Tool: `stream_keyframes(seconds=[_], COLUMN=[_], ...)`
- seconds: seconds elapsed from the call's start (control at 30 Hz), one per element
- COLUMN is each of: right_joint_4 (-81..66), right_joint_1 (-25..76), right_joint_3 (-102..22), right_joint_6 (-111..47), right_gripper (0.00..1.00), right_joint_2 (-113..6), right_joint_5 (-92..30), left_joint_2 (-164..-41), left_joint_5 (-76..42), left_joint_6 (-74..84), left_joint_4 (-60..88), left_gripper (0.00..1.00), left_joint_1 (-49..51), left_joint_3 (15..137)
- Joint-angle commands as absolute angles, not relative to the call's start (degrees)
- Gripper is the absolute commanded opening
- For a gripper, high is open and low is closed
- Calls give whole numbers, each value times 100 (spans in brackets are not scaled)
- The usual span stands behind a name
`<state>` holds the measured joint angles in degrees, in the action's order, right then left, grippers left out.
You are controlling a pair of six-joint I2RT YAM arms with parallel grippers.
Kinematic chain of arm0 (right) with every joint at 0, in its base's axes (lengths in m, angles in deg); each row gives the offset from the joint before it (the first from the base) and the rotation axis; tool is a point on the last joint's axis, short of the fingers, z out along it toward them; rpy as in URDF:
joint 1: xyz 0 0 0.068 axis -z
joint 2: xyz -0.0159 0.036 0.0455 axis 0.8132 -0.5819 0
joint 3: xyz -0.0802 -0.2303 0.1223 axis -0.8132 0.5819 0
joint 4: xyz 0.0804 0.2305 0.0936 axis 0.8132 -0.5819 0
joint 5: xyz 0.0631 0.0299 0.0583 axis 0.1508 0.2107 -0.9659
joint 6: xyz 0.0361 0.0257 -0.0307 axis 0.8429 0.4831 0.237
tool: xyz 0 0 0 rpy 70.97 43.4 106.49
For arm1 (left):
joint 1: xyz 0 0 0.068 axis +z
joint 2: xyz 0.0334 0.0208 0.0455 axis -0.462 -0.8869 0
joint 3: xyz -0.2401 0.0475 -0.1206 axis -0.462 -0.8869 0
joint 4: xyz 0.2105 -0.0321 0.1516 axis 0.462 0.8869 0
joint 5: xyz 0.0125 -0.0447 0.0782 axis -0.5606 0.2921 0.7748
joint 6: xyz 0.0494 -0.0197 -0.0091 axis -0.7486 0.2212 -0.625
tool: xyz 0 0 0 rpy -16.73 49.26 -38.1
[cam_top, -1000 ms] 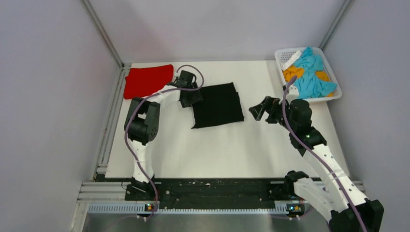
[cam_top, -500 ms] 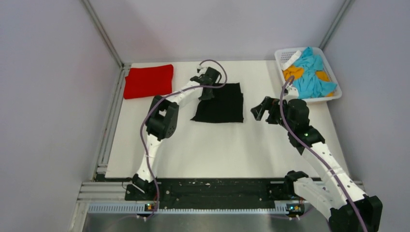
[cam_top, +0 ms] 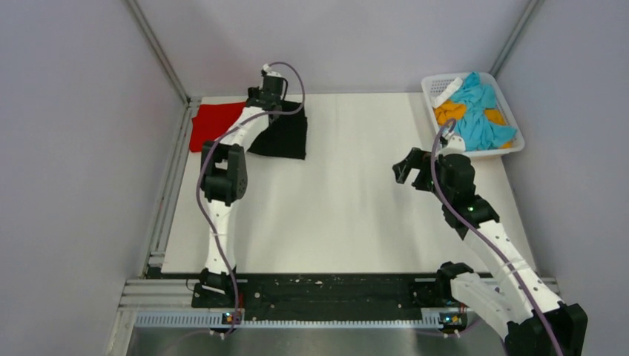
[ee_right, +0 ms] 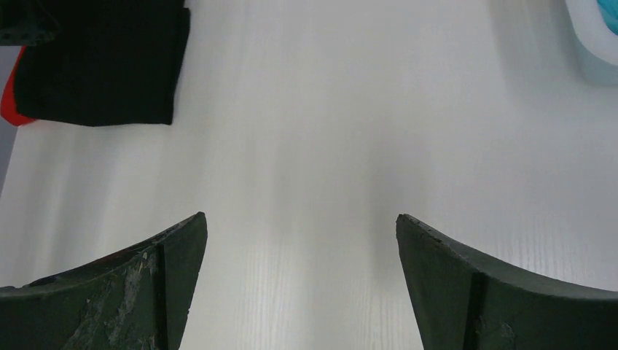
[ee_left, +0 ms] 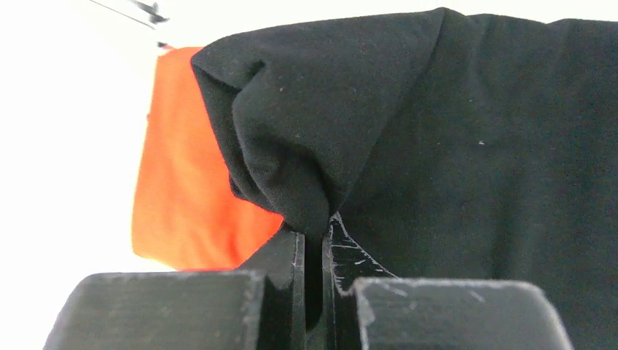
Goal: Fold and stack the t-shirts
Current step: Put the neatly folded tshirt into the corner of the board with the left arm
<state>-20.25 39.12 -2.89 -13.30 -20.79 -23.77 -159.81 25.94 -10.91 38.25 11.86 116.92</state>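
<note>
The folded black t-shirt (cam_top: 285, 137) lies at the back left of the table, its left part over the folded red t-shirt (cam_top: 215, 126). My left gripper (cam_top: 268, 95) is shut on an edge of the black t-shirt (ee_left: 408, 146); the cloth bunches between the fingers, and the red t-shirt (ee_left: 182, 182) shows underneath at the left. My right gripper (cam_top: 406, 167) is open and empty over bare table at the right; in the right wrist view (ee_right: 299, 240) the black t-shirt (ee_right: 102, 65) lies far off at the top left, with a sliver of red (ee_right: 11, 106) beside it.
A white lattice basket (cam_top: 512, 104) holding blue, orange and white cloth stands at the back right corner. Grey walls close in the table on the left, back and right. The arm bases sit at the near edge.
My left gripper has dragged the black t-shirt from the table's middle to the back left, onto the red t-shirt. The right arm has barely moved.
</note>
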Motion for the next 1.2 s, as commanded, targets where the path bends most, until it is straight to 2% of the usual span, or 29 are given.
stream_keyframes(seconds=[0.0,0.1,0.4,0.77,1.17], right_joint_4=[-1838,-1967,-1939,-1945,-1940], right_joint_1=[3938,3933,3936,3937,3935], right_joint_3=[-248,-332,-306,-333,-329], right_joint_6=[-1402,-1398,-1368,-1364,-1368], right_gripper=[99,99,99,99,99], right_joint_2=[-2146,-2219,-2264,-2414,-2433], right_joint_5=[-1957,-1803,-1513,-1520,-1432], left_joint_2=[-15633,-15439,-15194,-14569,-14492], left_joint_5=[3057,3392,3229,2319,2498], left_joint_6=[-1989,-1994,-2254,-2184,-2087], left_joint_4=[3493,3503,3488,3661,3533], left_gripper=[0,0,0,0,0], left_joint_1=[1308,1475,1972,1978,1978], left_joint_3=[12457,12544,12984,13212,13111])
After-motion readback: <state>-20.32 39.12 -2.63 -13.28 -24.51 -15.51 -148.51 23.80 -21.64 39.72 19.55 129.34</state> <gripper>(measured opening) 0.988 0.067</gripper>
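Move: The red folded t-shirt, which the gripped black one is being brought over, has its middle about 9 cm to the left hand's left, 3 cm back and some 7 cm below. The black t-shirt's middle is roughly 5 cm back, 8 cm right and 5 cm below that hand; the board's far left corner lies some 9 cm ahead, 20 cm left and 8 cm below. From the right hand, the red shirt is about 26 cm ahead, 57 cm left and 16 cm down. The black t-shirt, still pinched at its edge in the left fingers, is hoisted about 20 cm while being carried some 8 cm left over the red one; the sideways part comes first, then the lift is nearly straight up. The wrist tips the fingers up by about 15 degrees. The empty right hand, still open, eases a little right and down. ##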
